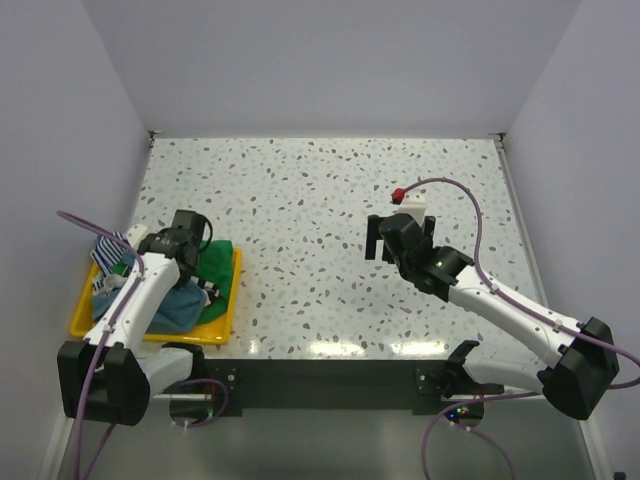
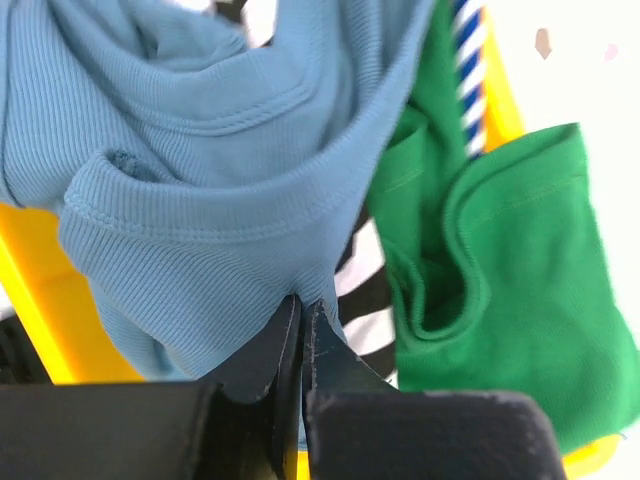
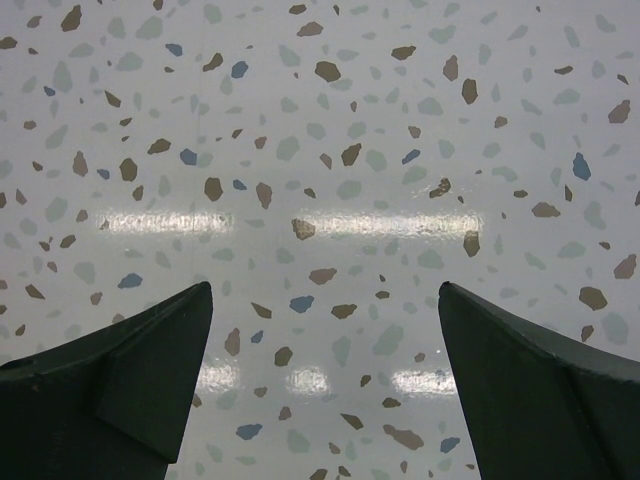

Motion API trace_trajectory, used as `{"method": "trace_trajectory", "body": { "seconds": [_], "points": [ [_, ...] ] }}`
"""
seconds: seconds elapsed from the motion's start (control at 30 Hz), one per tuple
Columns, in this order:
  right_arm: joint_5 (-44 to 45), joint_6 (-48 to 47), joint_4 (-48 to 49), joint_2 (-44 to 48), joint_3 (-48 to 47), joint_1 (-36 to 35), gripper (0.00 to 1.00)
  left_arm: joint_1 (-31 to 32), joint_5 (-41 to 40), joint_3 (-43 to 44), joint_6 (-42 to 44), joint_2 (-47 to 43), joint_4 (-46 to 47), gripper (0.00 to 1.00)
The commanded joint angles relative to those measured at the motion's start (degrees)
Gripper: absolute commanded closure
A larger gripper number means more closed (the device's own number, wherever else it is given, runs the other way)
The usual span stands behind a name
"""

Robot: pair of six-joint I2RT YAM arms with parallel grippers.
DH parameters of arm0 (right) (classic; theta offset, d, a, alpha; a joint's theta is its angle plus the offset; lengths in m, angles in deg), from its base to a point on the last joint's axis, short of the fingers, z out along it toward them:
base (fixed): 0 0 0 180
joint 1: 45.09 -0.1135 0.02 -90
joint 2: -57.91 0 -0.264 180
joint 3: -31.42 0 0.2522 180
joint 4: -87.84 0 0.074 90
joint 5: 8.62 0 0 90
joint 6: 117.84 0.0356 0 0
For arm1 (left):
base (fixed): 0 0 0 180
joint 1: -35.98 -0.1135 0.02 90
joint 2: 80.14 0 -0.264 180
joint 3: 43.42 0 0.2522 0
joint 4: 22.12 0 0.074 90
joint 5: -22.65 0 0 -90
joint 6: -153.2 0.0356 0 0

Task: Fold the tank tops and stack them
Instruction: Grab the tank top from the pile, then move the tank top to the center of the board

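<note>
The tank tops lie bunched in a yellow tray (image 1: 228, 322) at the left. My left gripper (image 2: 303, 302) is shut on a fold of the teal-blue tank top (image 2: 200, 200), its jaws pressed together with ribbed cloth pinched between them. Beside it are the green top (image 2: 520, 290), a black-and-white striped one (image 2: 365, 300) and a thin blue-striped one (image 2: 468, 50). From above, the left gripper (image 1: 192, 260) is down in the pile between the green top (image 1: 218, 262) and the teal-blue top (image 1: 182, 310). My right gripper (image 1: 399, 238) hangs open over bare table, nothing between its fingertips (image 3: 170, 330).
The speckled table (image 1: 300, 200) stretches between both arms. The tray sits near the front left edge against the left wall. White walls close the table on the left, back and right. A purple cable loops above the right arm (image 1: 470, 215).
</note>
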Motion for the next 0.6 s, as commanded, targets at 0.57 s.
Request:
{"method": "trace_trajectory", "body": {
  "seconds": [0.57],
  "points": [
    [3.9, -1.3, 1.6, 2.3, -11.7, 0.0, 0.01, 13.9, 2.6, 47.1, 37.7, 0.8, 18.8, 1.00]
  ]
}}
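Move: The blue tank top is already pinched in the left hand's closed fingers; its middle lies about 4 cm back, 4 cm left and 3 cm below them. The green top is some 9 cm to that hand's right and 1 cm forward, the blue-white striped top about 13 cm left and 5 cm forward, each roughly 4 cm lower. From the right hand the blue tank top is about 50 cm left, 11 cm back and 11 cm down. The blue tank top, kept in the left hand's shut fingers, is hauled fast up out of the yellow box, nearly 30 cm up and some 10 cm forward, with a swing left at the end. The wrist tips its fingers upward and turns clockwise on the way. The empty right hand, still open, rises about 6 cm over bare table. ##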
